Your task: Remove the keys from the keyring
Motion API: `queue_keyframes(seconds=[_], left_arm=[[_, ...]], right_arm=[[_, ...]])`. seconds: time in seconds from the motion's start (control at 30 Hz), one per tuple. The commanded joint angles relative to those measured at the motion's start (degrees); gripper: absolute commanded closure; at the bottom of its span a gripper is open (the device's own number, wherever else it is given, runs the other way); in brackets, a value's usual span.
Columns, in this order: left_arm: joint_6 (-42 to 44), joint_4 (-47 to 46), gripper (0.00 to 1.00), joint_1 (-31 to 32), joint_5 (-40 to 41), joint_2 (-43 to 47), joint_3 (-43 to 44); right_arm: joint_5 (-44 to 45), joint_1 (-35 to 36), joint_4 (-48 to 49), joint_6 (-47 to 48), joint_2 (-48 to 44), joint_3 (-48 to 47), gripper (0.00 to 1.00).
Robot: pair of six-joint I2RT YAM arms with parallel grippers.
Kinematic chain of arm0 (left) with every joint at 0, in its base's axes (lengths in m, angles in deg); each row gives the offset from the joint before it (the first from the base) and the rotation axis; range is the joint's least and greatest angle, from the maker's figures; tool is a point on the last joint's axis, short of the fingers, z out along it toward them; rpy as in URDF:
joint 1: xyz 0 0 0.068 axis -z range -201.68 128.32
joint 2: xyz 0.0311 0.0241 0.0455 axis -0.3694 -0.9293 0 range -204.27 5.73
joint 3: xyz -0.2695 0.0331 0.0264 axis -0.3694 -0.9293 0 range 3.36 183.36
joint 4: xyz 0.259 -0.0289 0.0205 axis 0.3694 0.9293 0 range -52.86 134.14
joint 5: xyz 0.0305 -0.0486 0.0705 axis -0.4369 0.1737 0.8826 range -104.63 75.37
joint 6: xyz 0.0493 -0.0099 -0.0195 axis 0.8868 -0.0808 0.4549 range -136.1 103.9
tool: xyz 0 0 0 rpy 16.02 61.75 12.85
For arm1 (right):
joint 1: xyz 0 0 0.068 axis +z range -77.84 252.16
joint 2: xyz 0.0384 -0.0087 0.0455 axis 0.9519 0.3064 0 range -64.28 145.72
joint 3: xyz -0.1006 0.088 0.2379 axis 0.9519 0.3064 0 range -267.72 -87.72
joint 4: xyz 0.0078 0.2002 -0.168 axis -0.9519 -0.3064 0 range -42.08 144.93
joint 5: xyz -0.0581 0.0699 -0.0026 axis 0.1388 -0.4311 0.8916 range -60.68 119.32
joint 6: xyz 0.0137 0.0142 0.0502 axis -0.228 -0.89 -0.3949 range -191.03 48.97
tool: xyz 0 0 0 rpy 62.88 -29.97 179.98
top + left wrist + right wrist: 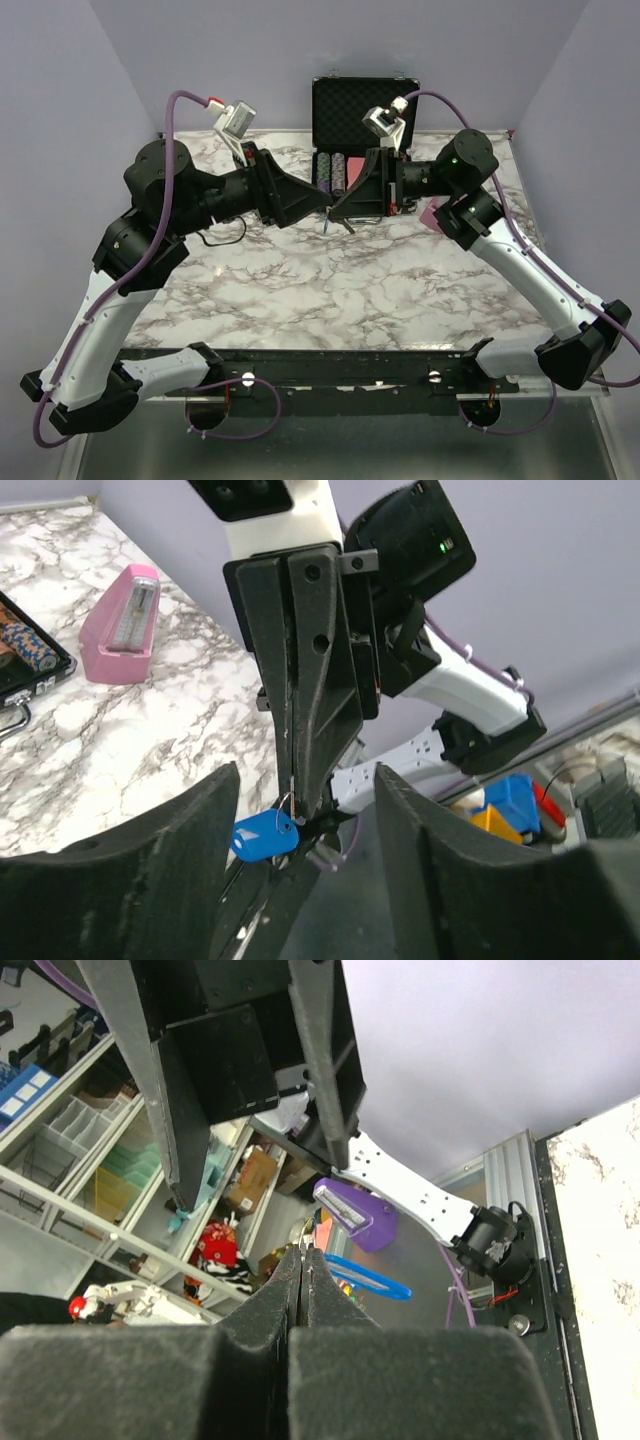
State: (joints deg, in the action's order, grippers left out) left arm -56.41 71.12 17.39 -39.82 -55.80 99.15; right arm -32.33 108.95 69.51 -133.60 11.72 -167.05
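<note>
Both grippers meet in mid-air above the marble table (330,290). My right gripper (303,1252) is shut on the keyring (286,805), a thin silvery ring pinched at its fingertips. The key (264,836), with its bright blue oval head, hangs from that ring just below the right gripper's fingers (310,680). My left gripper (305,790) is open, its two black fingers standing on either side of the key and ring without touching them. From the top view the left gripper (318,205) and the right gripper (338,212) sit tip to tip, with the key (325,228) a tiny blue speck beneath them.
An open black case (364,110) holding poker chips (333,170) stands at the back of the table. A pink wedge-shaped object (122,620) lies on the marble to the right of the case, behind the right arm.
</note>
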Motion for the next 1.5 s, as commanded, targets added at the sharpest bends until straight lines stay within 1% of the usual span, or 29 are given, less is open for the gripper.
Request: queue_keyframes(seconds=[0.0, 0.13, 0.27, 0.37, 0.47, 0.83, 1.2, 1.37, 1.47], left_arm=[[7.3, 7.3, 0.39, 0.1, -6.8, -2.4, 5.8], [12.2, 13.6, 0.42, 0.0, -10.3, -5.0, 10.8], [16.7, 20.8, 0.48, 0.0, -12.2, -7.5, 16.3], [18.5, 24.5, 0.51, 0.0, -12.7, -8.4, 18.0], [19.4, 26.4, 0.54, 0.0, -14.0, -8.9, 18.1], [17.3, 22.0, 0.55, 0.0, -14.2, -8.1, 13.5], [17.5, 21.0, 0.59, 0.0, -18.5, -10.5, 14.7], [17.9, 21.1, 0.63, 0.1, -19.0, -11.1, 14.4], [17.8, 20.8, 0.67, 0.1, -19.1, -11.2, 14.3]], right_arm=[[-6.2, 0.5, -0.8, 0.5, -1.4, -0.1, 0.99], [-10.5, 0.5, -0.9, -0.2, -0.9, -0.4, 0.99], [-11.6, 0.5, -1.5, 0.2, -0.3, -0.6, 0.99], [-11.7, 0.5, -1.4, 0.3, 0.3, -0.7, 0.99], [-12.2, 0.4, -1.4, 0.3, 0.6, -1.3, 0.99], [-12.8, 0.4, -1.5, -0.2, 1.2, -1.4, 0.99], [-13.1, 0.5, -1.5, -0.2, 1.4, -1.4, 0.99], [-13.3, 0.5, -1.8, -0.1, 1.4, -2.0, 0.99], [-13.4, 0.5, -1.8, -0.2, 1.4, -2.0, 0.99]])
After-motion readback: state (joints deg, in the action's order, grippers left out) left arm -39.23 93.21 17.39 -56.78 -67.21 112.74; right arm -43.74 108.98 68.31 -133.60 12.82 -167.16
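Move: The keyring is pinched in the right gripper's shut tips, right at that hand's point. From the open left gripper it lies about 2 cm to the right, 2 cm below and 1 cm back. The blue tag hangs roughly 3 cm below the ring and 1 cm back of it, level with it sideways; the key hangs some 2 cm to the ring's right, 1 cm back and 2 cm below. Bring the left gripper back about 3 cm, then down some 4 cm and finally a little right towards the ring, rolling its left side up 15 degrees and turning clockwise. Narrow its fingers to roughly half their gap, astride the ring without shutting. Meanwhile keep the right grip shut, draw that hand back 2.5 cm and slightly down, turning counter-clockwise, then hold it there. ##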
